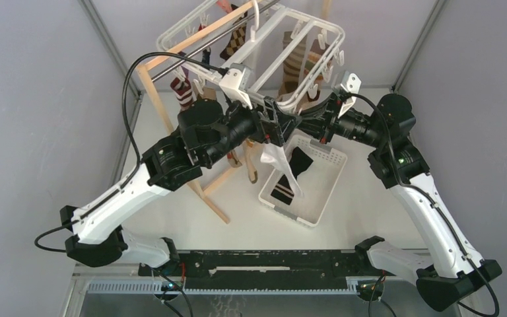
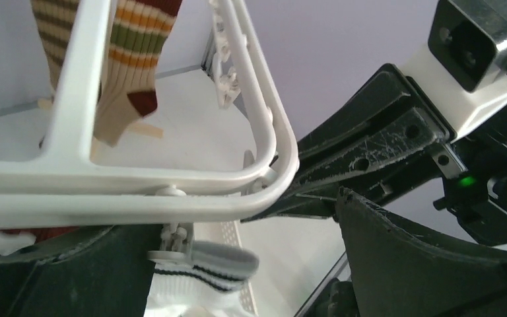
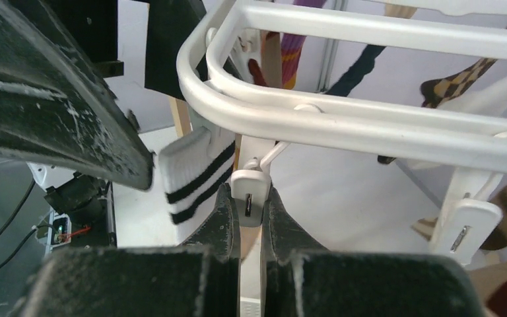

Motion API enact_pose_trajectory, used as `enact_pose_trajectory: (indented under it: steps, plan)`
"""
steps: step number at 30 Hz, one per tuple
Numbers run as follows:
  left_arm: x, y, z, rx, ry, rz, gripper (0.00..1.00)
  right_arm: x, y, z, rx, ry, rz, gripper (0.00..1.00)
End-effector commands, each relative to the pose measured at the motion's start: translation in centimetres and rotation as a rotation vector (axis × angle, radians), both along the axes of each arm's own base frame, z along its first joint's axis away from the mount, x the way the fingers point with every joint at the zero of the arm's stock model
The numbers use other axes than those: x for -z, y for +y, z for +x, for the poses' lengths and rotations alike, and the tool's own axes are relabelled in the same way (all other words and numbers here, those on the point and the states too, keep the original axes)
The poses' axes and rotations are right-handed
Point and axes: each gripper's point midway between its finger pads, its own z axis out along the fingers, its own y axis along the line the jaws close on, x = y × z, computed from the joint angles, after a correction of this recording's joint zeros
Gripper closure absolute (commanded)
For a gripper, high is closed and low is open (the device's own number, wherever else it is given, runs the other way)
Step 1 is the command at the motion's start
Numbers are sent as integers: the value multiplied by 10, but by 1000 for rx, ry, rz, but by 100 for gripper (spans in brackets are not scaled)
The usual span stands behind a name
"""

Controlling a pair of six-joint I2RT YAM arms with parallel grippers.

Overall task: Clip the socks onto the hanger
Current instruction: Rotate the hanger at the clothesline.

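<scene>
The white hanger (image 1: 272,47) hangs from the stand, and several socks are clipped to it. A white sock with black stripes (image 1: 278,162) dangles below its near corner. Its cuff (image 2: 198,271) lies beside a small white clip (image 2: 168,244). I cannot tell whether the clip grips it. My left gripper (image 2: 244,264) is open, jaws wide apart close to the cuff. My right gripper (image 3: 252,198) is shut on the clip (image 3: 251,188) under the frame rail (image 3: 343,125), squeezing it. In the top view both grippers meet at that corner, left (image 1: 278,125) and right (image 1: 313,122).
A wooden stand (image 1: 165,112) with a metal rod carries the hanger. Below the grippers stands a white slotted basket (image 1: 317,205) with a black sock (image 1: 290,175) in it. A striped brown-tan sock (image 2: 132,53) and an argyle sock (image 3: 465,76) hang from other clips. Grey walls close in on both sides.
</scene>
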Motion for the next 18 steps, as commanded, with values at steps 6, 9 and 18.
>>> enact_pose_trajectory:
  steps: [6,9,18]
  plan:
    - [8,87,-8,-199,22,4,0,-3,2,-8,-36,17,-5,100]
    - [13,102,-25,-162,52,-46,0,0,0,-3,-30,31,-8,100]
    - [-16,98,-65,49,35,-201,3,5,3,5,-26,47,-11,100]
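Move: The hanger's near corner sits just past my open left fingers, about 2 cm ahead, 1 cm to the right and 2 cm above. The white sock hangs some 4 cm to the left of that hand, level with it fore and aft, its middle about 8 cm lower. From my right hand, which already has the corner clip pinched, the corner is about 2 cm left, 1 cm back and 3 cm up, and the white sock roughly 6 cm left, 2 cm back and 8 cm lower. I pull my left hand, fingers staying wide open, out from around the hanger corner and the white sock: about 12 cm to the left, then increasingly back as well, some 5 cm in all, at nearly the same height. My right hand keeps the corner clip pinched and sinks a centimetre or two with it. ##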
